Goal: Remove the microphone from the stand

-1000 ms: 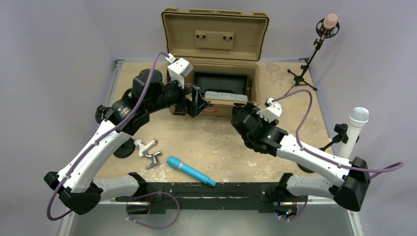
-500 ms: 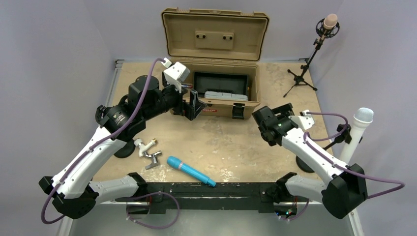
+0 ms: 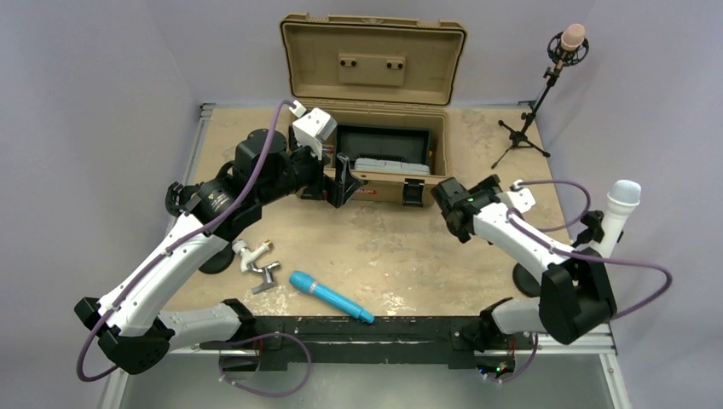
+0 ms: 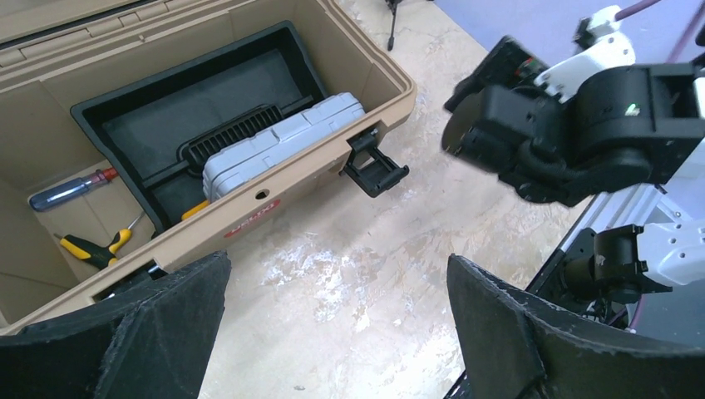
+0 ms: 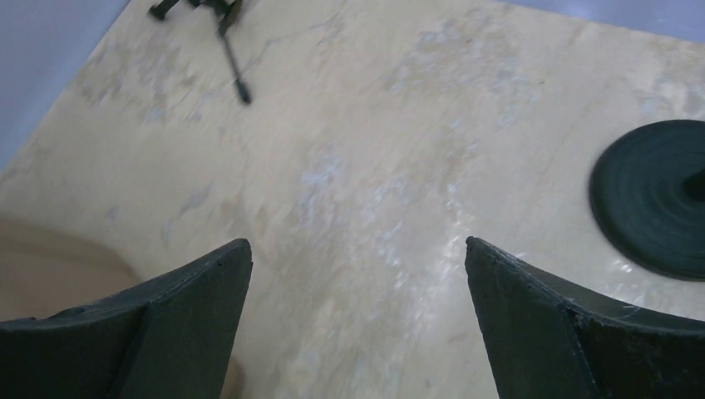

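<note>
A white microphone [image 3: 621, 211] stands upright in a black clip on a stand at the table's right edge. The stand's round black base [image 3: 527, 279] also shows in the right wrist view [image 5: 653, 195]. My right gripper [image 3: 486, 192] is open and empty over bare table [image 5: 357, 243], left of that stand and apart from it. My left gripper [image 3: 341, 183] is open and empty in front of the tan toolbox [image 3: 375, 158], above the table [image 4: 339, 262]. The right arm's wrist [image 4: 574, 125] shows in the left wrist view.
A pink-tipped microphone [image 3: 569, 41] sits on a tripod stand [image 3: 522, 136] at the back right. A blue microphone [image 3: 331, 296] lies near the front edge. A second stand base with a metal tap beside it [image 3: 256, 257] is at the left. The toolbox holds a grey case [image 4: 278, 145] and screwdrivers.
My right arm has swung its gripper right, away from the toolbox's front, and folded its elbow in toward the white microphone's stand. The left gripper has shifted only slightly.
</note>
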You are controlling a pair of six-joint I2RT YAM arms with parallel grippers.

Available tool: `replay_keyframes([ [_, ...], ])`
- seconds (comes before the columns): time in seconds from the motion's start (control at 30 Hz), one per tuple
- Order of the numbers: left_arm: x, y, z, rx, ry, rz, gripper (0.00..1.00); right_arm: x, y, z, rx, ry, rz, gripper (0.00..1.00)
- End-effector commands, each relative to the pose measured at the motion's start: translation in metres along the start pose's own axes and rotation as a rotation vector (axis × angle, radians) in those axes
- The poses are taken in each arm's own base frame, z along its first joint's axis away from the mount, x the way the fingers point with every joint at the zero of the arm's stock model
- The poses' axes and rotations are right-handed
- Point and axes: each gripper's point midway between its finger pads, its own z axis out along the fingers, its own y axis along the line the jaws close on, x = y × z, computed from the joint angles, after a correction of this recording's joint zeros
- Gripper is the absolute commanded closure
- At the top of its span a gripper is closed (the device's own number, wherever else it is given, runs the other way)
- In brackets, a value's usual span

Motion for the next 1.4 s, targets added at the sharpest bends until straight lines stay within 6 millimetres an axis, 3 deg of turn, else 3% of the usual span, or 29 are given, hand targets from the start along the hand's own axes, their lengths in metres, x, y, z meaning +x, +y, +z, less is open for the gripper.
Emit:
replay_keyframes([
  [0.0,-0.014,-0.005,-0.005,0.013,-0.058,-0.008,0.00,0.005,0.037,-0.032,-0.134,-0.046,-0.094,0.01],
  [0.13,-0.017,-0.003,-0.009,0.003,-0.069,-0.004,0.00,0.010,0.056,-0.064,-0.247,-0.039,-0.135,0.02],
  [0.3,-0.018,-0.003,-0.012,-0.001,-0.075,0.000,0.00,-0.009,0.083,-0.104,-0.362,-0.035,-0.175,0.05],
  [0.43,-0.018,-0.001,-0.011,-0.009,-0.074,0.004,0.00,-0.048,0.093,-0.113,-0.382,-0.083,-0.161,0.06],
  [0.53,-0.016,-0.001,-0.009,-0.008,-0.068,0.004,0.00,-0.092,0.091,-0.120,-0.402,-0.097,-0.043,0.05],
  [0.67,-0.014,-0.009,-0.005,0.043,-0.073,0.004,0.00,-0.143,0.096,-0.133,-0.444,-0.112,-0.024,0.04],
  [0.9,-0.010,-0.050,0.013,0.296,-0.151,0.029,0.00,-0.201,0.110,-0.159,-0.631,-0.096,-0.018,0.04],
  [1.0,0.019,-0.072,0.037,0.401,-0.170,0.059,0.00,-0.235,0.118,-0.181,-0.809,-0.097,0.027,0.04],
  [1.1,0.034,-0.102,0.065,0.482,-0.222,0.084,0.00,-0.263,0.122,-0.202,-0.951,-0.089,0.091,0.01],
  [1.2,0.051,-0.124,0.099,0.486,-0.187,0.068,0.01,-0.269,0.126,-0.213,-1.011,-0.080,0.074,0.01],
  [1.37,0.068,-0.176,0.141,0.528,-0.195,0.096,0.01,-0.266,0.122,-0.207,-0.977,-0.088,-0.028,0.01],
])
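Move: The white microphone on its stand is some 52 cm to the left gripper's right, about 9 cm nearer the bases and 12 cm lower; the teal microphone lies about 15 cm back, 3 cm left and 34 cm below that gripper. From the right gripper, the white microphone is roughly 13 cm back, 15 cm right and 8 cm up, its stand's foot 15 cm back, 10 cm right and 14 cm down. Swing the right gripper left about 12 cm, then lift it steeply, some 34 cm up in all, turning it counter-clockwise and tipping its fingers up until they point forward, away from the white microphone. As it rises, bring the open left gripper right about 17 cm, down and a little back, turning clockwise, towards the white microphone across the table in front of the toolbox. Keep both open, touching nothing. ##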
